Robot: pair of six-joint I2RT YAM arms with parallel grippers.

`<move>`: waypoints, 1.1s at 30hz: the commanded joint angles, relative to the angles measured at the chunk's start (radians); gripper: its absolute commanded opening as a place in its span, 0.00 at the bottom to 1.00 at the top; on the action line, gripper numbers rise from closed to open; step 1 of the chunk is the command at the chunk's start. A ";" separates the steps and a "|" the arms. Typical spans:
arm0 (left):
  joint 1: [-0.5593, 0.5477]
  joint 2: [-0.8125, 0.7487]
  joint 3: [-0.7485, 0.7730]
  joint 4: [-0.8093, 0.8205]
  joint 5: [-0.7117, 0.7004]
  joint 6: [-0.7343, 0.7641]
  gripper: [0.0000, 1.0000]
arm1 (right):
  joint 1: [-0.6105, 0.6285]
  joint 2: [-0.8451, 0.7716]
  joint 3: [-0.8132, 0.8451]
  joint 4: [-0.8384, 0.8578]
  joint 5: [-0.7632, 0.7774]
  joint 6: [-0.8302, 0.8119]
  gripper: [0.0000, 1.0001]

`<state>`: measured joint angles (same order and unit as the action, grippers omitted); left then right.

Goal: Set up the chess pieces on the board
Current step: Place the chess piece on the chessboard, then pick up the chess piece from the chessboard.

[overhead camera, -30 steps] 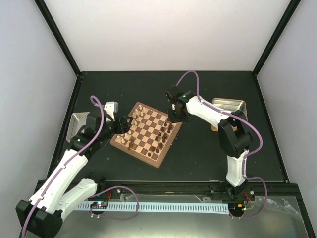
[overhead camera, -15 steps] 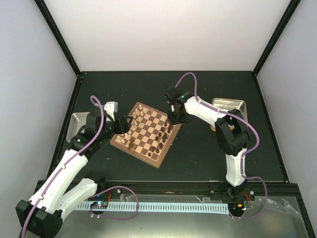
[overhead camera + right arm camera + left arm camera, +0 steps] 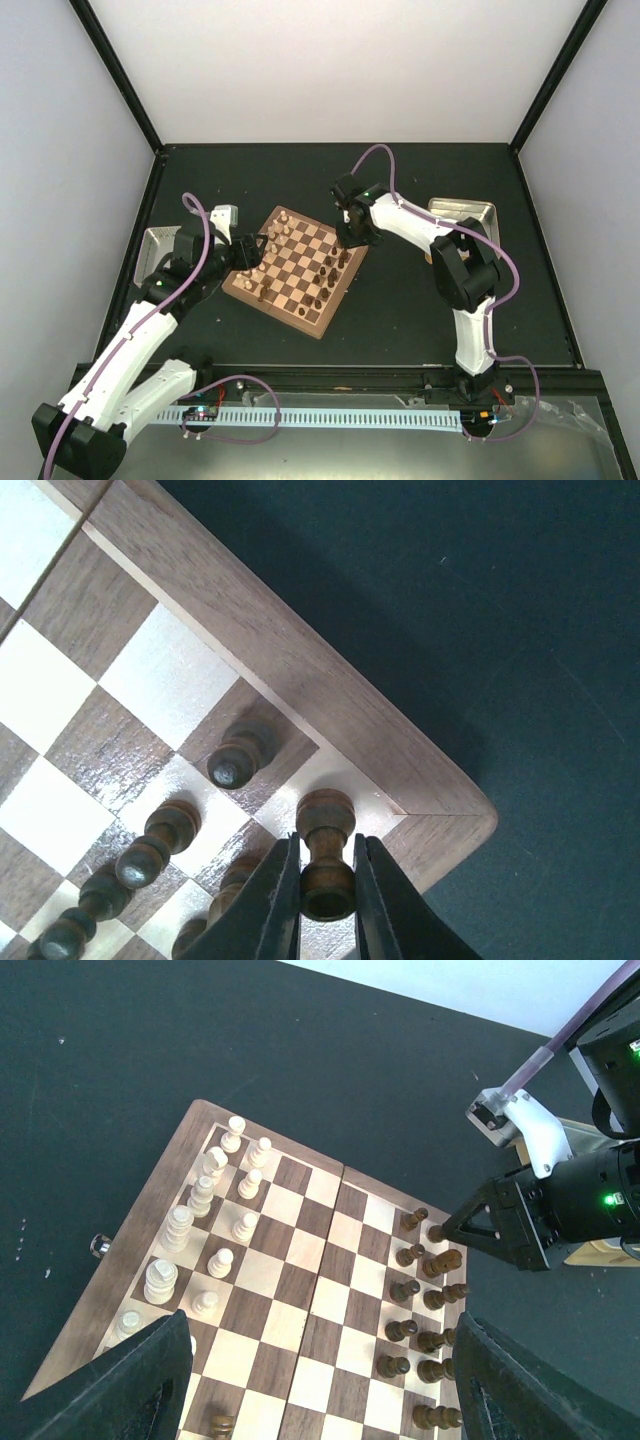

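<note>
The board [image 3: 296,266] lies turned like a diamond between the arms. Pale chess pieces [image 3: 215,1160] stand in two rows along its left side, dark chess pieces [image 3: 405,1290] along its right side. My right gripper [image 3: 327,890] is shut on a dark piece [image 3: 326,865] that stands on the pale corner square at the board's far right corner; the fingers [image 3: 280,900] press its head from both sides. In the top view that gripper [image 3: 347,240] is over this corner. My left gripper [image 3: 320,1400] hangs open above the board's left half, holding nothing.
A metal tray [image 3: 463,215] sits right of the board behind the right arm, another [image 3: 158,243] is partly hidden under the left arm. One dark piece [image 3: 220,1423] stands alone near the left fingers. White walls frame the dark table.
The right wrist has shifted slightly left and away along the board's far right edge with the dark piece between its fingers. The left arm has not moved.
</note>
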<state>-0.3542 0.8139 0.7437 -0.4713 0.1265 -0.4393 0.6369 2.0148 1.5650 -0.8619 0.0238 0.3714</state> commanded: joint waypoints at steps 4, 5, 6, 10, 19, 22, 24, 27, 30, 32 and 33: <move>0.007 0.007 0.009 0.013 -0.002 0.014 0.73 | -0.003 0.009 0.029 -0.018 0.031 -0.004 0.20; 0.007 0.007 0.009 0.013 -0.002 0.014 0.73 | -0.003 0.007 0.032 -0.019 0.031 -0.002 0.21; 0.007 0.008 0.009 0.013 -0.001 0.013 0.73 | -0.004 0.005 0.034 -0.021 0.033 -0.001 0.20; 0.007 0.009 0.008 0.015 0.001 0.014 0.73 | -0.004 0.002 0.044 -0.029 0.039 -0.001 0.20; 0.007 0.018 0.006 -0.007 -0.003 0.012 0.74 | -0.004 -0.071 0.030 -0.001 0.061 0.027 0.28; 0.007 0.032 -0.001 -0.048 -0.029 -0.006 0.73 | -0.004 -0.142 -0.006 0.044 0.086 0.055 0.33; 0.006 0.049 -0.006 -0.088 -0.040 -0.032 0.70 | -0.004 -0.189 -0.037 0.076 0.091 0.071 0.36; 0.002 0.099 -0.005 -0.160 -0.041 -0.070 0.62 | -0.003 -0.242 -0.075 0.130 0.064 0.084 0.38; -0.012 0.152 -0.015 -0.193 -0.033 -0.097 0.52 | -0.003 -0.272 -0.100 0.169 0.026 0.089 0.39; -0.029 0.183 -0.026 -0.201 -0.028 -0.117 0.47 | -0.004 -0.290 -0.119 0.192 0.010 0.092 0.39; -0.042 0.196 -0.030 -0.204 -0.026 -0.124 0.44 | -0.004 -0.299 -0.128 0.199 0.006 0.093 0.39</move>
<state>-0.3649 0.9684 0.7303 -0.6060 0.1043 -0.5114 0.6369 1.7409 1.4796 -0.7315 0.0601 0.4442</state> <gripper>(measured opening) 0.480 0.384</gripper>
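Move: The right gripper holds the dark piece on its corner square, which lies directly under the hand, roughly 3 cm down. One dark pawn stands about 1 cm ahead and 2 cm left of the hand, and another dark piece 3 cm back and 1 cm left. The lone brown piece lies about 18 cm below the left hand, level and some 1 cm left; its nearest white pawns are about 1 cm ahead and 5 cm left, and 4 cm ahead and 3 cm left. Open the right fingers to let go of the dark piece in the corner, nearly in place at first, then lift straight up about 10 cm, tilting the fingertips outward. As it lifts, lower the left gripper some 7 cm towards the brown piece, tipping it further down by about 15 degrees and partly closing its still empty fingers. ##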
